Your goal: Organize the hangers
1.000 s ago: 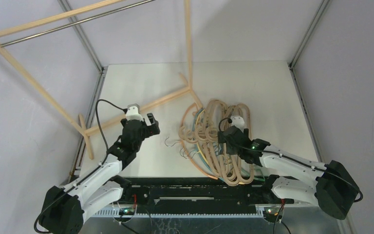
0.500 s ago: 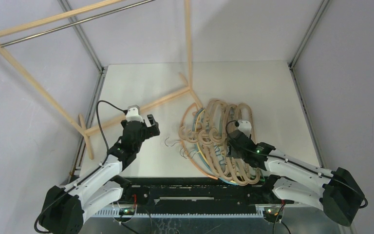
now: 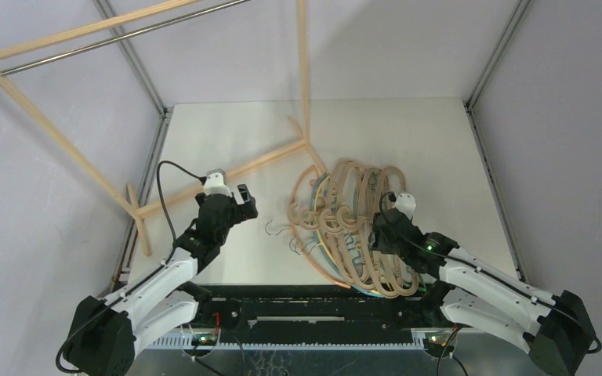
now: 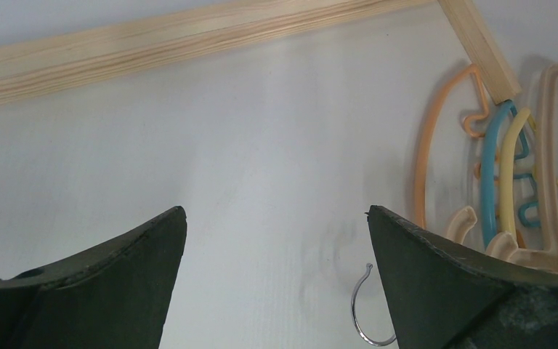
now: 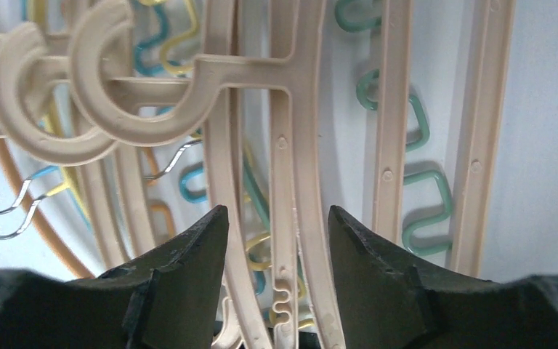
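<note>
The hangers [image 3: 343,205] lie in a tangled pile right of the table's middle, their metal hooks [image 3: 278,229] pointing left. Curved light-wood hangers [image 5: 290,87] lie over thin green [image 5: 423,182], teal and yellow ones. My right gripper [image 3: 376,236] is down on the pile's near right part. In the right wrist view this gripper [image 5: 277,209] is closing on the long bars of the light-wood hangers, which run between its fingers. My left gripper [image 3: 244,200] hovers left of the pile, open and holding nothing. In the left wrist view, one metal hook [image 4: 363,313] lies beside the right finger of this gripper [image 4: 276,211].
The big light-wood rack frame [image 3: 227,176] stands upright at the table's left and back, its metal rail [image 3: 117,35] high at the upper left. One wooden bar [image 4: 189,40] crosses just beyond my left gripper. Orange [image 4: 421,160], teal [image 4: 488,174] and yellow [image 4: 507,167] hangers lie at its right.
My right gripper has moved right and toward the near edge over the pile and partly closed from wide open around the light-wood bars. The left arm has not moved.
</note>
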Controlling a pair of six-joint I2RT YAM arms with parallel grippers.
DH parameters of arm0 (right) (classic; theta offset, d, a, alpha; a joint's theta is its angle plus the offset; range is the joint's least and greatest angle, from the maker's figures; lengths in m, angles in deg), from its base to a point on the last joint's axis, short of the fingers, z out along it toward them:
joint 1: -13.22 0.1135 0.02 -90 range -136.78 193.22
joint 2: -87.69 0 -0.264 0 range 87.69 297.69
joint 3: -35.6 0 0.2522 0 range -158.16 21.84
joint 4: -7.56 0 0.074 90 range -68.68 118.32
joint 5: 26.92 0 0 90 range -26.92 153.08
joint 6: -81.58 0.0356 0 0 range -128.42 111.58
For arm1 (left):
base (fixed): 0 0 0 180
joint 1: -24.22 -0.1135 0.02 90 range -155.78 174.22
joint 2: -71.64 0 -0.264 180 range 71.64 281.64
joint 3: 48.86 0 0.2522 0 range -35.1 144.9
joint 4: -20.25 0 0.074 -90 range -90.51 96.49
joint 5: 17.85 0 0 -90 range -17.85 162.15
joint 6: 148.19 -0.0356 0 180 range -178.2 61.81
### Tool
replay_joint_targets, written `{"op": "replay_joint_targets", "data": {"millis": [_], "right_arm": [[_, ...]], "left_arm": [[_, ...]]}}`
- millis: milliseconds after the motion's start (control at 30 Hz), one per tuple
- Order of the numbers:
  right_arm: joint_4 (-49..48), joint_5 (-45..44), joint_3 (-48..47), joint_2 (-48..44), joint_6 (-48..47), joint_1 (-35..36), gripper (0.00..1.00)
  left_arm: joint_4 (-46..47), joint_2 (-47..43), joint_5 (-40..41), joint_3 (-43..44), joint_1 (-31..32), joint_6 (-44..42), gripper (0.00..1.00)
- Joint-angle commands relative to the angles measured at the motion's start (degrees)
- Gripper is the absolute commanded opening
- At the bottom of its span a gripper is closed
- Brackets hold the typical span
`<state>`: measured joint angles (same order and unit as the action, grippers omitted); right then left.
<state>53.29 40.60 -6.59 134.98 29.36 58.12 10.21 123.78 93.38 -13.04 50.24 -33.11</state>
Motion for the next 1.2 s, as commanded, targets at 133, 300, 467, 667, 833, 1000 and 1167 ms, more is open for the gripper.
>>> {"op": "replay_joint_targets", "data": {"millis": [133,300,467,667,833,1000,1167], "right_arm": [[2.35,3.15,0.08,5.12,4.24,-3.64,0.56],[1.18,4.18,1.00,6.31,4.18,-4.79,0.55],[-0.41,5.46,2.45,8.35,4.72,-5.00,0.53],[-1.03,5.35,3.27,7.66,4.85,-4.68,0.32],[-0.75,5.99,2.50,6.73,4.03,-4.56,0.07],[2.32,6.08,-1.69,6.79,2.16,-3.49,0.00],[8.59,2.19,-9.09,5.43,1.68,0.75,0.00]], "left_arm": [[2.76,-0.56,-0.84,-0.59,0.23,1.33,1.00],[3.02,-0.55,-0.85,-1.03,0.26,1.35,1.00],[3.60,-0.45,-0.93,-1.54,0.26,1.52,1.00],[3.59,-0.29,-0.96,-1.55,0.26,1.59,1.00],[3.40,-0.39,-0.65,-1.42,0.26,1.54,1.00],[3.05,-0.70,-0.37,-1.26,0.30,1.59,0.99],[2.31,-1.24,0.01,-1.00,0.26,1.54,0.99]]}}
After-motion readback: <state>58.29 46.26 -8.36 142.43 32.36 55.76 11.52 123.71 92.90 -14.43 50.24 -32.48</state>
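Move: Under the right hand, the beige hanger bar it goes for runs fore and aft, the part to be gripped about 2 cm back, 1 cm right and 5 cm below. Two outer beige bars lie some 5 and 8 cm right, roughly 1 cm ahead and 6 cm down. The nearest curled beige hook sits about 8 cm left and 6 cm ahead. From the left hand, that bar is about 33 cm right, 12 cm back and 9 cm lower. Sinking about 5 cm, the right hand eases some 2 cm back and slightly right onto the beige hangers, tipping its fingers about 10 degrees steeper. Its part-open fingers then close across the long bar of the upper beige hanger and pinch it, and the hand starts back up by about 2 cm, keeping that grip. ##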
